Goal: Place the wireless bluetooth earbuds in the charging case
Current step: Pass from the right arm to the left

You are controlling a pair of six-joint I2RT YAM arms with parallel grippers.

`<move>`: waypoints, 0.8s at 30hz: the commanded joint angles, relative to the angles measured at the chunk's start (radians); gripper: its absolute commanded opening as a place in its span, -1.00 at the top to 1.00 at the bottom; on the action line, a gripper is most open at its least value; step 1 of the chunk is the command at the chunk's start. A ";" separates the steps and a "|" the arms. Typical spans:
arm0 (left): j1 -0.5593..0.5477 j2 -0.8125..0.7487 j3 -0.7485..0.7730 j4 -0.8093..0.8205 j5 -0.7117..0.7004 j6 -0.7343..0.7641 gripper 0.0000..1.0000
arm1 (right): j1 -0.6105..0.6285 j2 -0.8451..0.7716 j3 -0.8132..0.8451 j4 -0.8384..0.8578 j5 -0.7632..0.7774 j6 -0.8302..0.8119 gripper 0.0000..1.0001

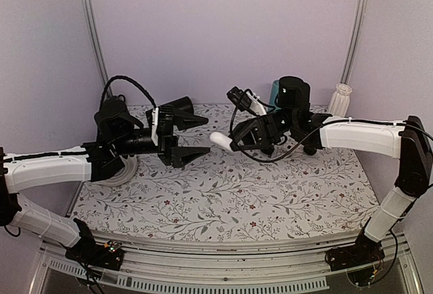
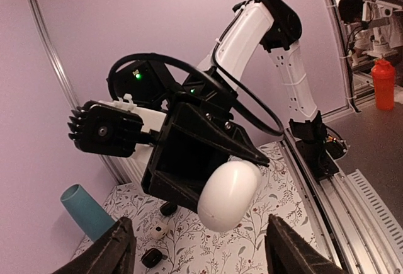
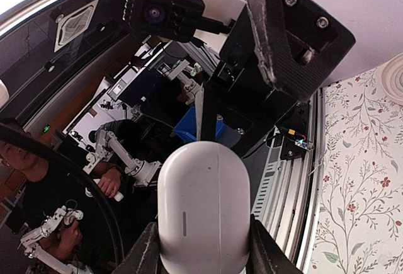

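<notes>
The charging case (image 1: 221, 138), a glossy white pebble with its lid closed, is held in the air above the table. My right gripper (image 1: 238, 138) is shut on it, and the case (image 3: 203, 205) fills the gap between both fingers (image 3: 146, 254). My left gripper (image 1: 197, 136) stands open just left of the case, one finger on each side of its free end, not touching. In the left wrist view the case (image 2: 230, 195) hangs above the open left gripper (image 2: 203, 252). Two small black lumps (image 2: 169, 208) (image 2: 151, 257), apparently the earbuds, lie on the table below.
A small white round piece with a dark centre (image 2: 158, 231) lies between the black lumps. A teal cup (image 1: 274, 92) and a white ridged bottle (image 1: 340, 99) stand at the back. A white round dish (image 1: 126, 169) sits under the left arm. The floral table cover (image 1: 223, 199) spreads toward the front.
</notes>
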 commanded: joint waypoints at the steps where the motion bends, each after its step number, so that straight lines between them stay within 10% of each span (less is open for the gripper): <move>1: -0.014 0.014 0.032 -0.015 0.017 -0.003 -0.43 | 0.011 0.003 0.022 0.010 0.000 0.002 0.59; 9: -0.011 -0.008 0.027 -0.046 -0.062 -0.151 -0.48 | 0.029 -0.059 0.103 -0.459 0.469 -0.407 0.59; 24: 0.082 0.001 0.099 -0.171 -0.222 -0.578 -0.39 | 0.215 -0.200 -0.033 -0.368 1.281 -0.740 0.60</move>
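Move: The charging case, already gripped by my right hand, stands about 7 cm to the right of my open left hand, 1 cm nearer me and about level with it. From my right hand, the left gripper it is going to lies some 10 cm left and 2 cm ahead, at about equal height. A black lump on the table lies about 22 cm ahead of my right hand, 13 cm to its right and 30 cm below. I carry the case about 6 cm forward, easing a little left towards my left fingers, while my right wrist swings some 40 degrees clockwise and rolls, until those fingers point left and dip slightly. My left hand goes about 5 cm forward too, drifting slightly left and rolling some 25 degrees, forward side down. It stays wide open; the right keeps its grip. ##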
